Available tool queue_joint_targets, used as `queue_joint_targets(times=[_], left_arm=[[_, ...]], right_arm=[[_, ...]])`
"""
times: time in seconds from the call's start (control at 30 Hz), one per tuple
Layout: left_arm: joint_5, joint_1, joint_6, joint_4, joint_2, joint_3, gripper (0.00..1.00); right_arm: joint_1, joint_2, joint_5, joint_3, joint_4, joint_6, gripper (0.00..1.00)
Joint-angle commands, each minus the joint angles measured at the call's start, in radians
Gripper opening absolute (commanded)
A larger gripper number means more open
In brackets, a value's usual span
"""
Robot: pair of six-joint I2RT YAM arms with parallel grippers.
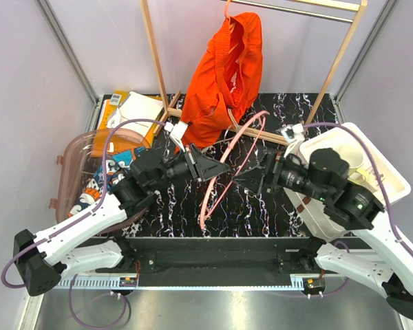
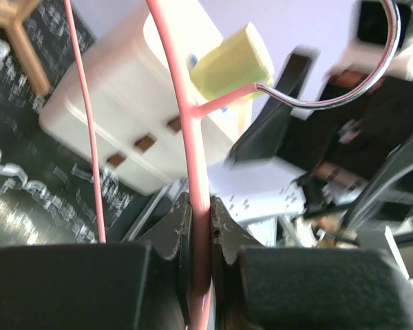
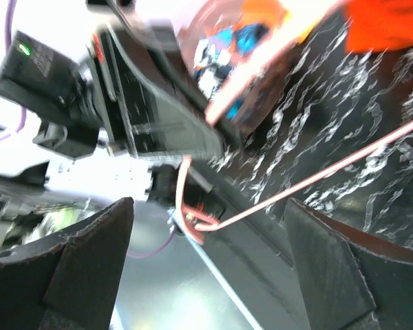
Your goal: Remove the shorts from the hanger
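Note:
The plain orange shorts (image 1: pixel 230 75) hang from the rail of the wooden rack at the back; they also show in the right wrist view as orange shorts (image 3: pixel 392 20) in the top corner. The patterned shorts (image 1: pixel 100 184) lie in the clear tub on the left, seen too as patterned shorts (image 3: pixel 220 45). A bare pink hanger (image 1: pixel 227 161) slants over the table's middle. My left gripper (image 1: pixel 217 170) is shut on its bar, the jaws of the left gripper (image 2: pixel 199 203) pinching the hanger (image 2: pixel 186 103). My right gripper (image 1: pixel 251 173) stands open just right of it, the right gripper (image 3: pixel 206 275) holding nothing.
A clear plastic tub (image 1: pixel 72 158) stands at the left edge. A white bin (image 1: pixel 361 155) sits at the right under my right arm. Papers and a box (image 1: pixel 134 110) lie at the back left. The wooden rack (image 1: pixel 334 62) spans the back of the black marbled table (image 1: pixel 261 206).

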Motion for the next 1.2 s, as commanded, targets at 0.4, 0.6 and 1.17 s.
queue_joint_targets(times=[0.4, 0.6, 1.17], left_arm=[[-0.119, 0.001, -0.253, 0.375, 0.211, 0.128, 0.0], [-0.152, -0.023, -0.278, 0.408, 0.228, 0.114, 0.0], [-0.281, -0.049, -0.2, 0.256, 0.174, 0.11, 0.13]], right_arm=[[0.088, 0.03, -0.092, -0.117, 0.192, 0.027, 0.82], [0.094, 0.06, -0.036, -0.136, 0.201, -0.013, 0.54], [0.139, 0.075, 0.076, -0.162, 0.201, 0.032, 0.0]])
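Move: Behind, left of and below the open right hand is its target, the lower end of the pink hanger, about 6 cm back, 10 cm left and 9 cm down; the white box stands some 37 cm right of that hand and 13 cm farther out. From the left hand, which already grips the hanger just by its hook, that end lies roughly 9 cm back, 3 cm left and 7 cm lower, with the orange garment about 27 cm straight ahead. Bringing the hanger to meet the right hand, the left keeps its pinch and carries the hanger some 5 cm forward and nearly as far right, slightly up, its fingertips tilting upwards. The right hand drops about 6 cm and goes 5 cm left, easing up briefly midway, turns a little counter-clockwise, and its wide-open fingers close to pinch the hanger's thick lower arm. ##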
